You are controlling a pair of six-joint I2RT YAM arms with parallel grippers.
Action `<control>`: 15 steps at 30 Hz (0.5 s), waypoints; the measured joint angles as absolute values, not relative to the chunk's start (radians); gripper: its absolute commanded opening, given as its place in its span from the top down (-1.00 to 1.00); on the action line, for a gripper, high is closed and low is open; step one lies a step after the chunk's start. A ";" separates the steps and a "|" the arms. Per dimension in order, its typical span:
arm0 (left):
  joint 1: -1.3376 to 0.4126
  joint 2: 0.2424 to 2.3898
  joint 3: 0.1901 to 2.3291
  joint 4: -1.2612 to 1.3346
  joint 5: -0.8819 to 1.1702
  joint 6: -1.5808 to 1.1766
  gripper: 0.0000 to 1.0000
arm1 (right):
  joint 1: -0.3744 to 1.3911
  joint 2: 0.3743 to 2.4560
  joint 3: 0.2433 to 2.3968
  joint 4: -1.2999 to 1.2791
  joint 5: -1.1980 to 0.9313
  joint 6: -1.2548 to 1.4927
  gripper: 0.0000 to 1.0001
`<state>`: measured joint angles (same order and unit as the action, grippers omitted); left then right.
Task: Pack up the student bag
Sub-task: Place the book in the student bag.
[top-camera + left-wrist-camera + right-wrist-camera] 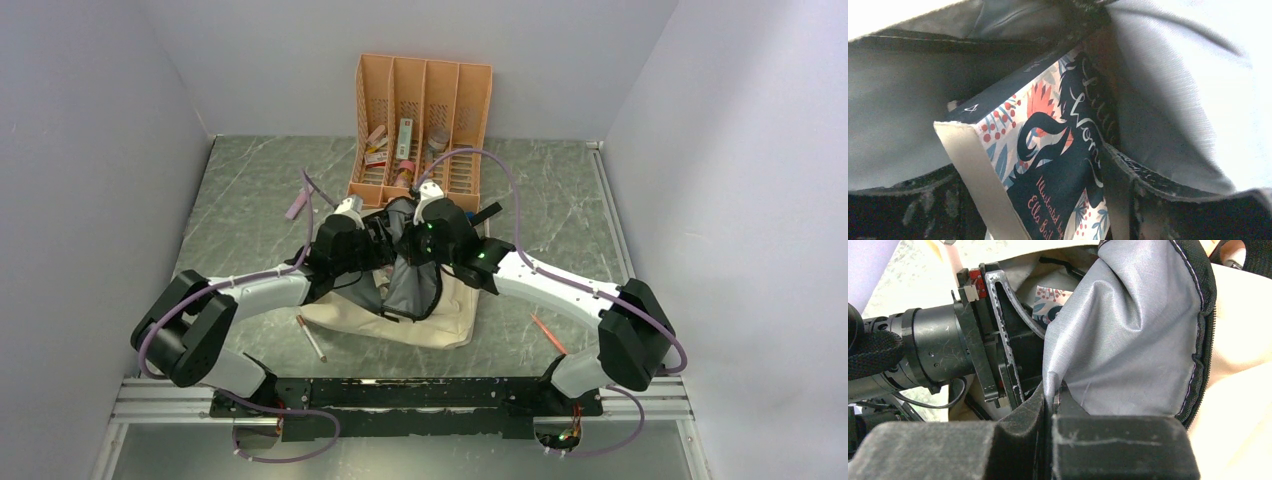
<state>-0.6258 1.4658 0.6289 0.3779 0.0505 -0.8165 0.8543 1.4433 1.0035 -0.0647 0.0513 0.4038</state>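
The student bag (440,325), cream with a grey lining (1128,330), lies in the middle of the table with its mouth held up. My right gripper (1050,400) is shut on the edge of that lining and lifts it. My left gripper (1048,200) reaches into the opening, its jaws wide apart on either side of a book (1058,150). The book has a navy illustrated cover and stands tilted inside the bag. From above, both grippers (350,230) (432,232) meet over the bag's mouth.
An orange slotted organiser (420,110) stands just behind the bag, with small items in its slots. A pink pen (296,205) lies at the back left. A white pen (311,338) lies front left of the bag and a red pen (548,333) front right.
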 measured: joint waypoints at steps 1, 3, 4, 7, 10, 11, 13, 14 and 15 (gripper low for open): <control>-0.626 1.462 0.632 0.356 0.046 -0.807 -0.58 | 0.854 1.443 1.003 -0.065 0.051 0.404 1.00; -0.626 1.449 0.641 0.311 0.037 -0.788 -0.76 | 0.852 1.443 1.003 -0.064 0.049 0.404 1.00; -0.626 1.441 0.646 0.291 0.033 -0.778 -0.84 | 0.851 1.443 1.003 -0.064 0.049 0.404 1.00; -0.626 1.408 0.666 0.216 -0.002 -0.746 -0.94 | 0.846 1.443 0.996 -0.057 0.045 0.404 1.00; -0.626 1.378 0.690 0.141 -0.029 -0.716 -0.94 | 0.843 1.443 0.991 -0.051 0.038 0.405 1.00; -0.626 1.369 0.695 0.123 -0.034 -0.709 -0.94 | 0.842 1.443 0.991 -0.050 0.036 0.405 1.00; -0.627 1.347 0.698 0.091 -0.043 -0.694 -0.93 | 0.840 1.443 0.990 -0.050 0.032 0.404 1.00; -0.627 1.332 0.698 0.067 -0.047 -0.687 -0.93 | 0.838 1.443 0.989 -0.049 0.030 0.404 1.00; -0.627 1.321 0.697 0.052 -0.049 -0.684 -0.94 | 0.837 1.443 0.988 -0.049 0.028 0.404 1.00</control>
<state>-0.6270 1.3212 0.6971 0.0517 -0.0490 -0.6842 0.8368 1.4433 0.9882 -0.0494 0.0280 0.4042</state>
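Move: The book is already inside the student bag, between the opening fingers of my left hand, its middle about 4 cm below that hand, some 3 cm back and 2 cm to the right. The grey flap pinched by my right hand stands roughly 6 cm right of my left hand and 6 cm back, at its height; the white marker lies about 20 cm back and 14 cm left, 9 cm down. From my right hand, the book is 4 cm left, level fore and aft, about 11 cm down. I spread my left fingers from mostly open to fully wide around the book and draw that hand about 3–4 cm left, away from the grey flap, rolling it some 10 degrees so its left side rises. It comes up about a centimetre, slipping back slightly, to clear the book. My right hand stays put, still shut on the flap to hold the bag open. ##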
